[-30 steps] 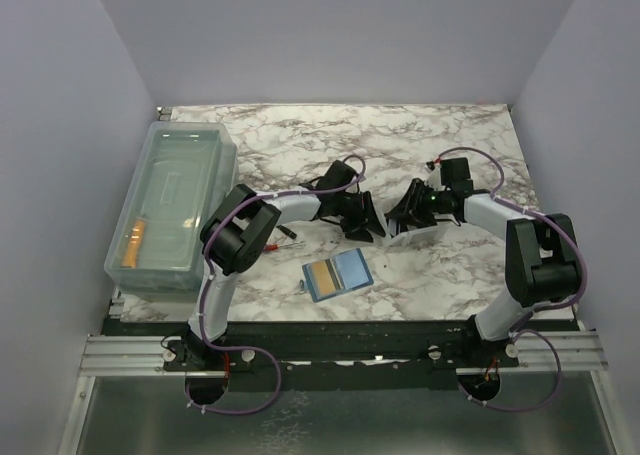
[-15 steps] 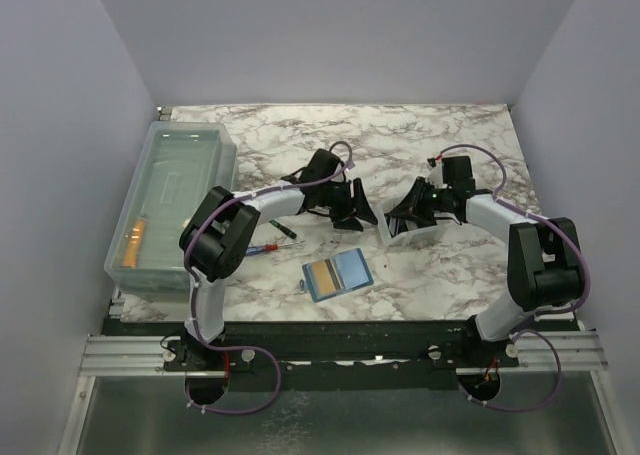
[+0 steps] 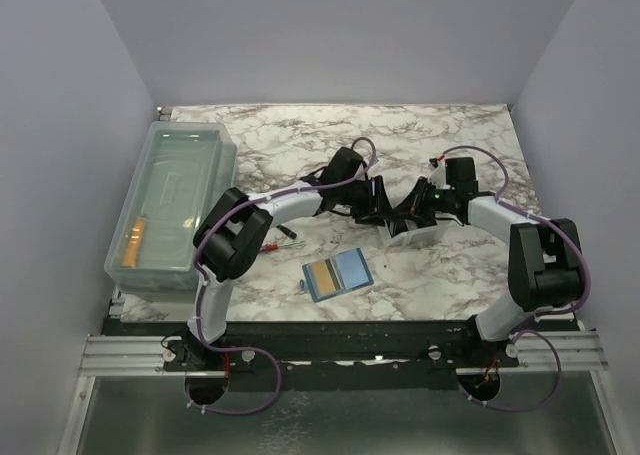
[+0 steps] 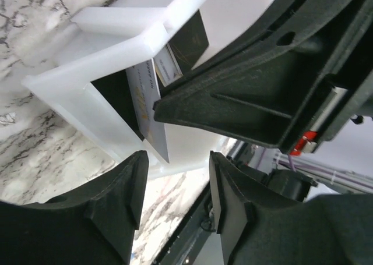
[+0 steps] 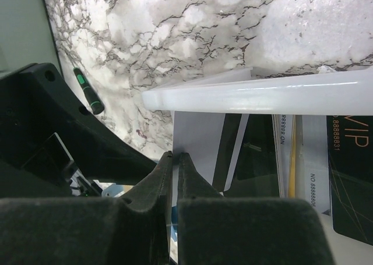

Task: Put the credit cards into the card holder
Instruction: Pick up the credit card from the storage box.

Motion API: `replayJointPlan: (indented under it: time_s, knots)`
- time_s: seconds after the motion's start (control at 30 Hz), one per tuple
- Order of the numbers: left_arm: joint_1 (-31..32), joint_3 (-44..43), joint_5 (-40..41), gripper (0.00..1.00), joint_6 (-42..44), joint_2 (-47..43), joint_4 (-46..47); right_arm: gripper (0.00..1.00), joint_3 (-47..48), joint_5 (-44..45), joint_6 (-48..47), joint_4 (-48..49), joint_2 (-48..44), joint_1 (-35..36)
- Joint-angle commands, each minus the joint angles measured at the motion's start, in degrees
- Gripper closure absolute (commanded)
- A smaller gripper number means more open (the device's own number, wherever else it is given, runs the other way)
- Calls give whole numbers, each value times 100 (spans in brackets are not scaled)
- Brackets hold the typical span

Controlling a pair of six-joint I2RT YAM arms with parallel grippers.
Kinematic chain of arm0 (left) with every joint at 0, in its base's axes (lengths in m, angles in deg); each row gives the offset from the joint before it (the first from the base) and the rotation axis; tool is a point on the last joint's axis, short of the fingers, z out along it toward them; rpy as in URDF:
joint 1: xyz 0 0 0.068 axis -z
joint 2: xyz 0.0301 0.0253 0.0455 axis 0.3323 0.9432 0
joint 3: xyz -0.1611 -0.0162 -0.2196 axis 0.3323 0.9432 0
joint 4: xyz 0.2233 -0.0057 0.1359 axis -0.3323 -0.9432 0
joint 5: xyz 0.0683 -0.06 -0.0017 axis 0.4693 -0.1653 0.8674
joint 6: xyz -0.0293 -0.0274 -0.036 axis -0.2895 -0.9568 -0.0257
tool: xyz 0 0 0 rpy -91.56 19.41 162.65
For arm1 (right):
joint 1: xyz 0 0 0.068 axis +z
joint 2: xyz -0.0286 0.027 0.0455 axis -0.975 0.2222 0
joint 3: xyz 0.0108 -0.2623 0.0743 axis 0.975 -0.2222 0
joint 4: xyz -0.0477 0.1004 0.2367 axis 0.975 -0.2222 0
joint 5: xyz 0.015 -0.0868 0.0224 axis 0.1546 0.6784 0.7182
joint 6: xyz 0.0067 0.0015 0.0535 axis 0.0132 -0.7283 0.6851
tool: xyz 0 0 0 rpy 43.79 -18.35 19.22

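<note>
The card holder (image 3: 337, 274) lies open near the table's front, teal-blue, with a golden credit card (image 3: 320, 275) in its left half. Behind it stands a white tray (image 3: 420, 235) holding several credit cards, pale and black ones. My right gripper (image 5: 175, 155) reaches into the tray (image 5: 262, 93) and is shut on the edge of a pale credit card (image 5: 201, 140). My left gripper (image 4: 178, 160) hangs open just beside the tray's corner (image 4: 87, 84), nothing between its fingers. In the top view, both grippers (image 3: 378, 203) (image 3: 400, 218) meet at the tray's left end.
A large clear bin (image 3: 170, 200) stands at the left edge with an orange item (image 3: 135, 243) inside. A red-handled tool (image 3: 272, 247) and a dark pen (image 3: 288, 232) lie on the marble between the bin and the card holder. Black VIP cards (image 5: 349, 177) fill the tray's right.
My right gripper has shut on the pale card in the tray. My left gripper swung back left, then right up to the tray and the right gripper.
</note>
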Motion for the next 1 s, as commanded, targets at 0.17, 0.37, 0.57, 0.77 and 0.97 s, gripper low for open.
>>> replayJointPlan:
  time_s: [0.17, 0.37, 0.57, 0.77, 0.97]
  knots:
    - [427, -499, 1832, 56, 666, 170, -672, 98, -188, -72, -8, 43, 17, -45]
    - [656, -955, 2311, 67, 977, 390, -1113, 99, -187, -25, -58, -16, 8, -53]
    - [765, -1219, 2572, 72, 1064, 588, -1447, 100, -171, 7, -59, -65, -44, -53]
    - [812, -1477, 2768, 91, 1258, 432, -1672, 91, 7, 412, -215, -505, -272, -53]
    - [730, -1858, 2465, 100, 1258, 230, -1839, 56, 639, 946, -610, -1338, -634, -58]
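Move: The credit card that the right fingers already pinch sticks up tilted at the storage box's left end. Its middle is about 3 cm right of the left hand, 1 cm ahead and 3 cm below; from the right hand, about 1 cm ahead, 1 cm right and 1 cm below. From the left hand, the black VIP card in the box is some 8 cm right and level ahead, 5 cm below; the card holder is roughly 11 cm back, 10 cm left, 9 cm below. The card's free edge is taken by the left hand, which sinks about 3 cm while easing right and slightly forward, tips its fingers some 25 degrees, mostly steeper downward, and closes from half open to pinch the card, rising 1 cm at the last. The right hand holds still until then, opens, lets go and draws off about 1.5 cm right and 1 cm up. ##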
